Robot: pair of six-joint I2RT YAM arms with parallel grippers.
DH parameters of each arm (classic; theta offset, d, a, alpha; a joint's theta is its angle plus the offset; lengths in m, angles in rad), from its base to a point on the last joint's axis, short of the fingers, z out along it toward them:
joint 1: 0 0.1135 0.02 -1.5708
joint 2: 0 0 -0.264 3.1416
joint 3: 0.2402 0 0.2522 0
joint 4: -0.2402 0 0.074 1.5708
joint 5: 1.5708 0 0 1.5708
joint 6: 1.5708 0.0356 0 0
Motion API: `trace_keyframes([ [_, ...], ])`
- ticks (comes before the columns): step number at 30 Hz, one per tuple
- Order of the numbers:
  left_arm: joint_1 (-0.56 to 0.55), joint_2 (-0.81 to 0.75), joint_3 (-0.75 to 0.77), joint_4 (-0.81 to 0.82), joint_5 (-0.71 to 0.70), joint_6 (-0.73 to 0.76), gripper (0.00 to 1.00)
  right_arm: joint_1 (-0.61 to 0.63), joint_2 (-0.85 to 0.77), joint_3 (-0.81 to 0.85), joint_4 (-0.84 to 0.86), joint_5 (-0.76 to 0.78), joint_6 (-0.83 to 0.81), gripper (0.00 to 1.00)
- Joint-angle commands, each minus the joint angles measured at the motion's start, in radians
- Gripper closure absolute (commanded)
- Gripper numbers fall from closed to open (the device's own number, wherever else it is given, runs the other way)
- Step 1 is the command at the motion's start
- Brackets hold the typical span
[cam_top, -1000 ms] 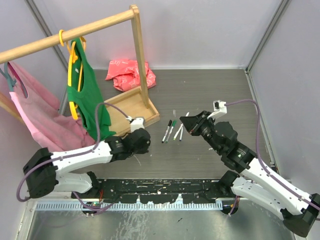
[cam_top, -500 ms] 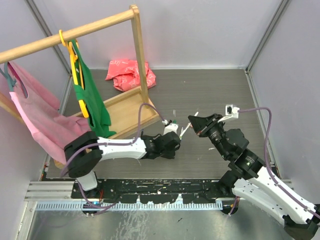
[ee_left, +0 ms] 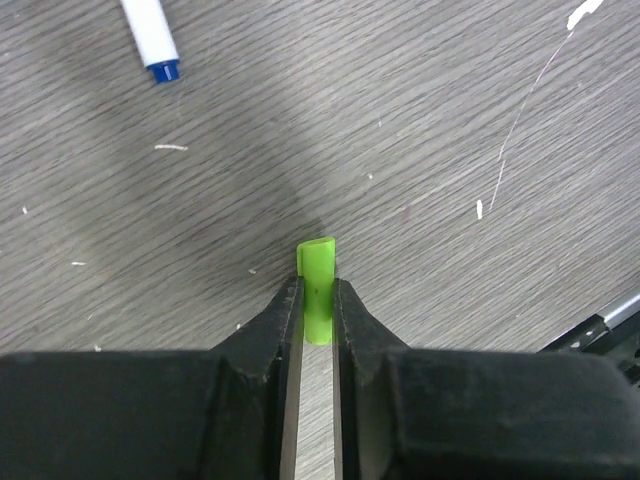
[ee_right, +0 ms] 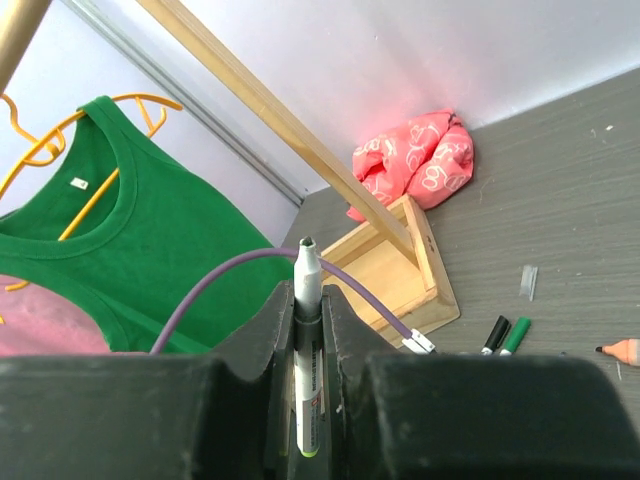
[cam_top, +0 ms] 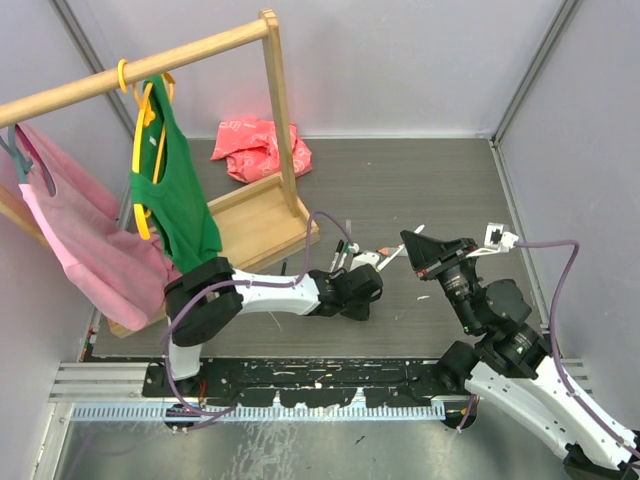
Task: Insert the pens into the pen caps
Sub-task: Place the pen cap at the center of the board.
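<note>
My left gripper (ee_left: 317, 292) is shut on a short bright green pen cap (ee_left: 318, 268), whose open end sticks out past the fingertips, close over the grey table. From above, the left gripper (cam_top: 362, 292) sits low beside the loose pens (cam_top: 340, 256). A pen with a blue end (ee_left: 152, 36) lies just ahead of it. My right gripper (ee_right: 308, 300) is shut on a white-barrelled pen (ee_right: 307, 280), its bare grey tip pointing out beyond the fingers. From above, the right gripper (cam_top: 422, 250) hangs raised to the right of the left one. Black-ended (ee_right: 497, 333), green-ended (ee_right: 516, 335) and orange-tipped (ee_right: 622, 350) pens lie on the table.
A wooden clothes rack (cam_top: 277, 90) with a tray-like base (cam_top: 250, 225) stands at the back left. It carries a green tank top (cam_top: 175, 190) and a pink garment (cam_top: 70, 235). A crumpled red-pink cloth (cam_top: 262, 146) lies behind it. Grey walls close the table in.
The left arm has swung right from near the rack base to beside the loose pens. The right gripper has drawn back to the right, still holding its pen.
</note>
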Motion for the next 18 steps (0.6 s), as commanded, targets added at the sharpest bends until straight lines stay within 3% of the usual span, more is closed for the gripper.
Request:
trace_keyframes([
  [1,-0.004,0.041,0.025,0.014,0.025,-0.017,0.83,0.000,-0.035,0.006,0.015,0.043,-0.040,1.00],
  [5,-0.004,0.031,0.008,0.022,0.014,-0.023,0.73,0.000,-0.049,0.005,0.013,0.049,-0.043,1.00],
  [18,-0.004,-0.089,-0.054,0.038,-0.058,0.010,0.63,0.000,-0.059,0.014,0.016,0.062,-0.063,1.00],
])
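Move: The green pen cap is already between the left fingertips, low at the board's center. From this hand a white pen with a blue end lies about 13 cm ahead and 3 cm left, and the orange marker about 15 cm ahead and 5 cm right, both some 1 cm lower. From the pen-holding right hand, the green cap lies roughly 5 cm back, 3 cm left and 30 cm below. Staying low, the left hand eases about 1 cm right and opens its fingers, letting go of the green cap. ##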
